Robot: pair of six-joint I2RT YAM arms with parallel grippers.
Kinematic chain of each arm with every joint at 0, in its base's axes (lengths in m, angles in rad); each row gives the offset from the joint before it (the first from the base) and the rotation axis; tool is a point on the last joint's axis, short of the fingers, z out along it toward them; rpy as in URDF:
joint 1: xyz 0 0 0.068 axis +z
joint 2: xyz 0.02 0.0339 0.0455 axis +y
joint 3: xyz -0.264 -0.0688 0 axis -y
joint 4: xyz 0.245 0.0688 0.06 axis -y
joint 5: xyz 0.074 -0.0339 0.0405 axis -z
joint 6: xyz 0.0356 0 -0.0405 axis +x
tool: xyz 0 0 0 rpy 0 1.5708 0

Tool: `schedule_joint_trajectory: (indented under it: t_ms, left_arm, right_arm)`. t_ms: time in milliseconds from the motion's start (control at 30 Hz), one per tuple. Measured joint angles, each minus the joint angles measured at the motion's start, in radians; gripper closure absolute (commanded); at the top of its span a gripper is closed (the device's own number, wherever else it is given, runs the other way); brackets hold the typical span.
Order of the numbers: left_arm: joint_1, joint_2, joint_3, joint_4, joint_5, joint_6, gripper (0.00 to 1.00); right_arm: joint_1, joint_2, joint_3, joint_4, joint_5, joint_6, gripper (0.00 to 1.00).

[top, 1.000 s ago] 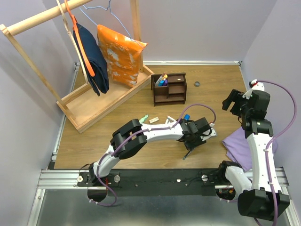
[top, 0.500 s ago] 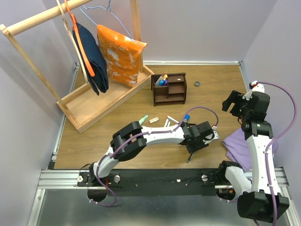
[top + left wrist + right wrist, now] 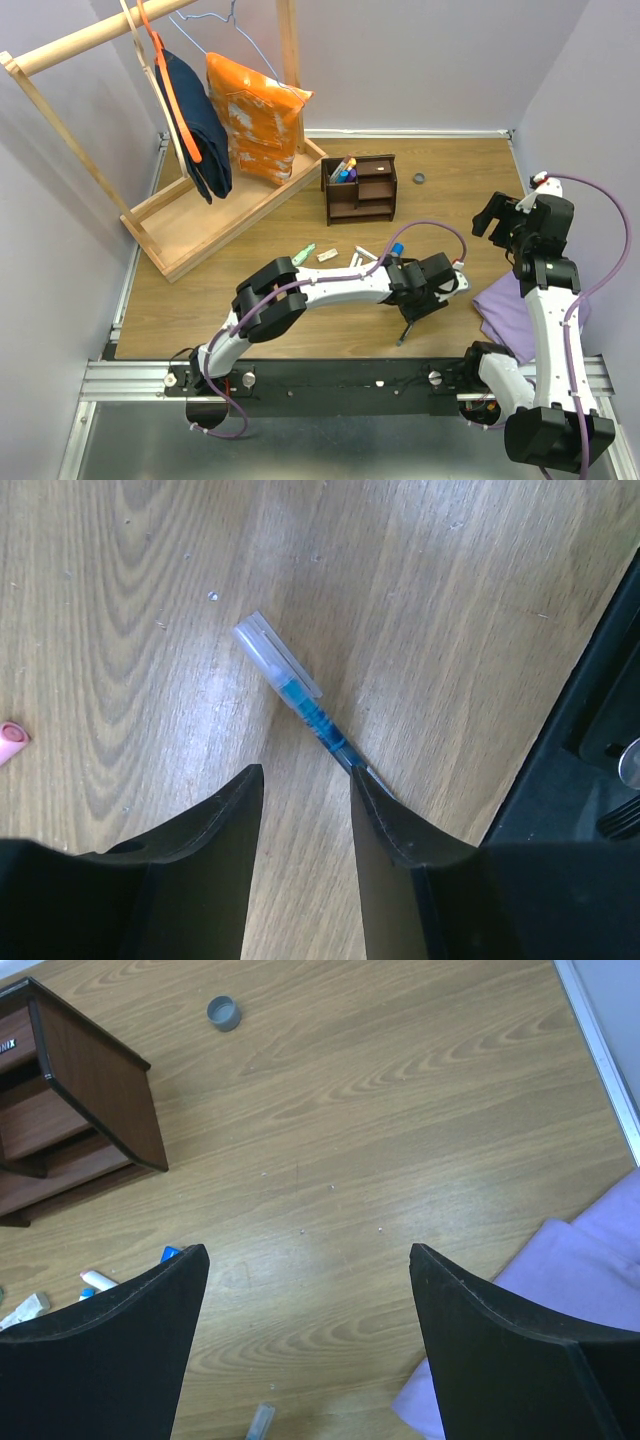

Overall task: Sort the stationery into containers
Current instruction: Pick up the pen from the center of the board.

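Observation:
A blue pen with a clear cap [image 3: 290,685] lies on the wood, its far end against the outer tip of one finger of my left gripper [image 3: 305,772]. That gripper is open, with only bare table between its fingers. From above, the left gripper [image 3: 410,318] hovers low near the front edge, the pen [image 3: 404,334] poking out below it. More stationery lies behind it: a green marker [image 3: 305,250], a beige piece [image 3: 326,256], white pens [image 3: 358,258] and a blue-capped marker [image 3: 397,248]. The dark brown organizer [image 3: 360,187] holds several pens [image 3: 343,170]. My right gripper [image 3: 495,215] hangs open and empty.
A pale wooden clothes rack [image 3: 200,215] with an orange bag [image 3: 255,115] and a navy garment [image 3: 195,125] fills the back left. A small grey cap [image 3: 420,179] lies right of the organizer. A purple cloth [image 3: 510,310] covers the front right corner.
My left gripper has shifted a little to the right, and the blue pen at its fingertip has moved with it. The right arm has barely stirred.

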Motion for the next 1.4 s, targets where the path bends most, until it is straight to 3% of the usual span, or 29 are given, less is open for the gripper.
schedule_joint_trajectory:
  t_ms: [333, 733, 833, 867, 967, 1200, 1400]
  left_arm:
    - [0.0, 0.06, 0.028, 0.006, 0.011, -0.019, 0.53]
    - [0.001, 0.084, 0.032, 0.013, 0.013, -0.014, 0.63]
    - [0.003, 0.097, 0.051, 0.012, 0.022, -0.002, 0.74]
    - [0.005, 0.108, 0.067, 0.012, 0.03, 0.003, 0.84]
    - [0.013, 0.127, 0.094, 0.013, 0.051, 0.016, 0.97]
    - [0.055, 0.105, 0.066, -0.002, 0.156, 0.082, 1.0]
    - [0.14, -0.005, 0.061, -0.152, 0.272, 0.15, 1.0]
  right_arm:
    - [0.0, 0.002, 0.0, -0.001, 0.0, -0.001, 0.11]
    - [0.0, 0.029, 0.0, 0.001, -0.002, -0.001, 0.11]
    - [0.0, 0.033, 0.0, 0.002, -0.003, -0.001, 0.11]
    - [0.0, 0.033, 0.0, 0.002, -0.003, -0.001, 0.11]
    - [0.0, 0.035, 0.0, 0.001, -0.006, -0.003, 0.11]
    - [0.0, 0.035, 0.0, 0.001, -0.006, -0.005, 0.11]
    - [0.0, 0.056, 0.0, 0.005, -0.01, -0.005, 0.11]
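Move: The pen lies almost under the left hand, about 3 cm below, its middle 1 cm back and 1 cm right, slanting with the cap end forward-right. From that hand, the red-tipped marker is some 12 cm ahead and 6 cm left, the blue marker about 14 cm ahead and 2 cm left, the two blue-capped markers 10 cm ahead and 11 cm left. From the right hand, the pen is roughly 15 cm back, 16 cm left and 19 cm below. The left fingers pinch the pen just below its cap, going from half open to shut. Before that the hand sinks some 3 cm straight onto it and pauses, then slides a little right as they close; afterwards it lifts about 4.5 cm while carrying left and slightly forward, the wrist tipping about 10 degrees. ##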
